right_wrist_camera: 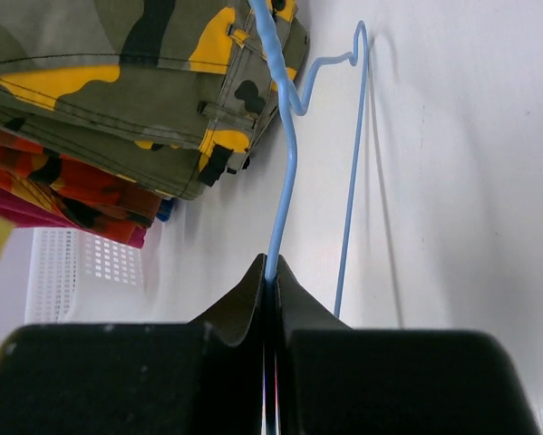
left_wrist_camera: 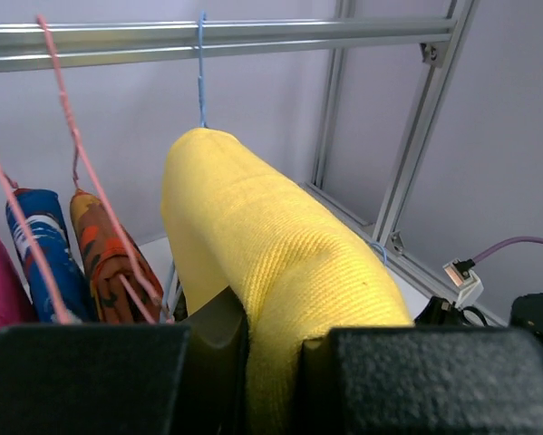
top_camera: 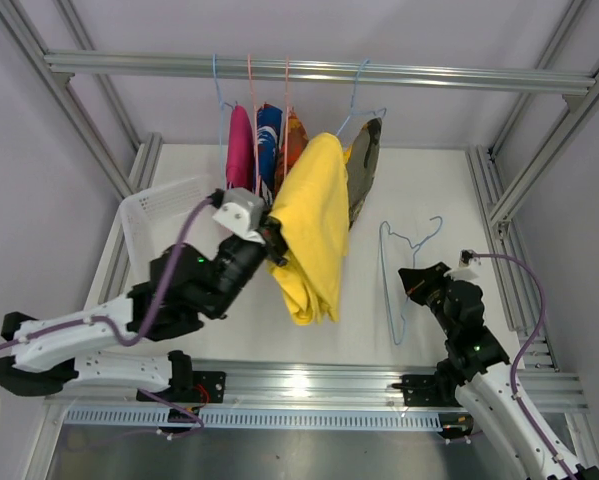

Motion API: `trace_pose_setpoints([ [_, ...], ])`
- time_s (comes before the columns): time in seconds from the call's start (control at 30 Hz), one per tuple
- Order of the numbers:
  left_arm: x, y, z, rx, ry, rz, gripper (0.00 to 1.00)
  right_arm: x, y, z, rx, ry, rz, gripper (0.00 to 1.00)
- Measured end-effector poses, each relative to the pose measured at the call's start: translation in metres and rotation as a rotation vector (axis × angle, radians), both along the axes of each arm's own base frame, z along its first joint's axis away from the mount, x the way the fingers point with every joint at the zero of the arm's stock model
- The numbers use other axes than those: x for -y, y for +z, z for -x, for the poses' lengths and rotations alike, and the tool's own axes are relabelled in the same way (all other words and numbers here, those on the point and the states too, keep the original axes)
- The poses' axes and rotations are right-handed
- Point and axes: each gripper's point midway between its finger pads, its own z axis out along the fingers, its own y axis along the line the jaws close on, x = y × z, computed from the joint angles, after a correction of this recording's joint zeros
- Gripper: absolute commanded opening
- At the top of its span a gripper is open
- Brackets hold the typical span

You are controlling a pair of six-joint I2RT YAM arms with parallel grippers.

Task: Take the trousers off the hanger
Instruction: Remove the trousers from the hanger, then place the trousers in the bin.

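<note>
Plain yellow trousers (top_camera: 314,225) (left_wrist_camera: 271,236) hang free of any hanger. My left gripper (top_camera: 275,240) (left_wrist_camera: 276,362) is shut on their cloth. Behind them hang magenta pink (top_camera: 240,150), blue-and-white (top_camera: 269,140), orange camouflage (top_camera: 291,145) and yellow-and-dark camouflage trousers (top_camera: 367,165) (right_wrist_camera: 117,72). An empty blue hanger (top_camera: 390,290) (right_wrist_camera: 285,181) lies on the table at the right. My right gripper (top_camera: 419,278) (right_wrist_camera: 273,272) is shut on its wire.
A white mesh basket (top_camera: 164,215) (right_wrist_camera: 81,272) stands on the table at the left, behind my left arm. Aluminium frame posts (top_camera: 539,160) run along both sides of the white table.
</note>
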Motion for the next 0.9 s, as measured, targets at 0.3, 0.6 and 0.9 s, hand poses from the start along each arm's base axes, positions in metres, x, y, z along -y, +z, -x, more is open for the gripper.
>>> trace_pose_setpoints([
  [0.3,-0.092,0.000,0.034,-0.019,-0.089,0.076,0.01,0.000,0.002,0.001,0.022,0.008,0.010,0.00],
  [0.6,-0.166,-0.007,0.050,-0.041,-0.092,0.162,0.01,0.000,-0.009,0.002,0.002,0.014,0.027,0.00],
  [0.9,-0.196,-0.005,0.045,-0.041,-0.008,0.161,0.01,-0.001,-0.016,0.000,-0.011,0.022,0.044,0.00],
])
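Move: The yellow trousers are already off their hanger and in my left hand. The white basket, where they seem bound, lies about 30 cm to that hand's left, 24 cm ahead and 42 cm below. The orange trousers hang some 28 cm straight ahead and 20 cm below, the blue ones 7 cm left of them, and the camouflage trousers about 14 cm to their right. From my right hand the basket is roughly 54 cm left and 18 cm ahead. I sweep my left hand about 20 cm to the left towards the basket side, drawing back some 5 cm early on and slowing towards the end. It stays high, with the fingers still shut on the yellow trousers, and its left side dips about 10 degrees. The trousers' far end brushes along the hanging row. My right hand keeps the empty hanger pinched. ##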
